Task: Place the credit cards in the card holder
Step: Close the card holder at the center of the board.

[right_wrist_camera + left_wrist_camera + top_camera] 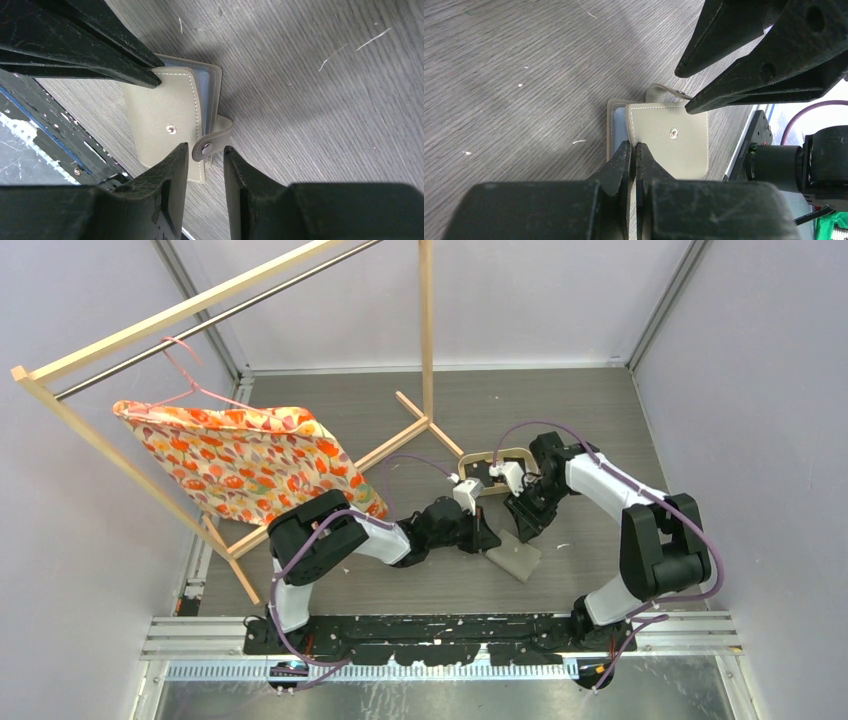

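Note:
The grey-taupe card holder (513, 558) lies on the table between the two arms, its cover closed and its snap strap (212, 140) undone and sticking out. My left gripper (634, 145) is shut on the near edge of the card holder (669, 145). My right gripper (206, 147) is open, one finger on each side of the strap, with a gap on both sides. Bluish inner sleeves (205, 82) show at the edge of the card holder (162, 117). I cannot make out the credit cards in any view.
An oval wood-rimmed tray (520, 454) sits just behind the grippers, partly covered by the right arm. A wooden clothes rack (427, 330) stands at the back left, with a floral garment (245, 460) on a pink hanger. Small white specks dot the table.

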`<act>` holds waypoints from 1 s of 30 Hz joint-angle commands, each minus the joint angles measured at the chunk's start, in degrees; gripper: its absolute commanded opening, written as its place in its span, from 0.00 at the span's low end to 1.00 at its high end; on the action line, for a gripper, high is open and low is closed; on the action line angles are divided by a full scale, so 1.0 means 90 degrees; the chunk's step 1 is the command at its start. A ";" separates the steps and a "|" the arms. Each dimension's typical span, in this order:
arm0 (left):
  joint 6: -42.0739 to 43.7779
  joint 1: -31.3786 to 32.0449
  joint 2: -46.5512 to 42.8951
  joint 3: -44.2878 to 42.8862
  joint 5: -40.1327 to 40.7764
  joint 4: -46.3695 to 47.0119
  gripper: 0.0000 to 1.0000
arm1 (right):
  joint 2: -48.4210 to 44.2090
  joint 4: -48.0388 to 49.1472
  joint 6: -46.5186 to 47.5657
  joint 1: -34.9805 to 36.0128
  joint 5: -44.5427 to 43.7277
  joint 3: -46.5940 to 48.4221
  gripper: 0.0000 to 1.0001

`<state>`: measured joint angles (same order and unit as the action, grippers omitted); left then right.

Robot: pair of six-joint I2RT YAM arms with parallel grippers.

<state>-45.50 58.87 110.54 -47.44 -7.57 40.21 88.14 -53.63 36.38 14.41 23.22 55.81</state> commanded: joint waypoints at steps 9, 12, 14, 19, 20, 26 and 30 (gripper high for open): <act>0.0055 -0.0007 0.0076 0.0172 0.0261 -0.0181 0.00 | 0.0113 -0.0164 -0.0070 0.0037 0.0118 0.0243 0.27; 0.0045 -0.0005 0.0069 0.0183 0.0286 -0.0186 0.00 | 0.0099 -0.0210 -0.0077 0.0032 0.0185 0.0268 0.26; 0.0038 0.0001 0.0061 0.0193 0.0304 -0.0179 0.00 | 0.0083 -0.0244 -0.0077 0.0032 0.0245 0.0290 0.26; 0.0034 0.0000 0.0065 0.0186 0.0309 -0.0185 0.00 | 0.0056 -0.0243 -0.0130 0.0035 0.0221 0.0303 0.26; 0.0034 -0.0001 0.0068 0.0188 0.0310 -0.0186 0.00 | 0.0072 -0.0250 -0.0124 0.0031 0.0221 0.0307 0.26; 0.0021 0.0002 0.0052 0.0211 0.0350 -0.0186 0.00 | 0.0126 -0.0299 -0.0126 0.0023 0.0185 0.0340 0.17; -0.0030 0.0000 0.0034 0.0253 0.0406 -0.0135 0.00 | 0.0172 -0.0356 -0.0126 0.0031 0.0210 0.0387 0.06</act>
<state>-46.37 58.92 110.54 -46.89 -7.03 40.99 89.65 -55.51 35.55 14.41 24.29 56.86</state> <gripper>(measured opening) 0.026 0.103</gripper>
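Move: The strap of the card holder stands between the right hand's open fingertips, its middle about 1 cm ahead and 1 cm below. The holder's body is centred some 4 cm back and 1 cm left of that hand, and the tray about 13 cm ahead and 5 cm left. From the left hand, already gripping the cover's edge, the strap is about 5 cm right and 1 cm ahead, and the holder's middle 5 cm right and 3 cm back. Right fingers close to pinch the strap's end, the hand easing back about 0.5 cm; left keeps its grip. ##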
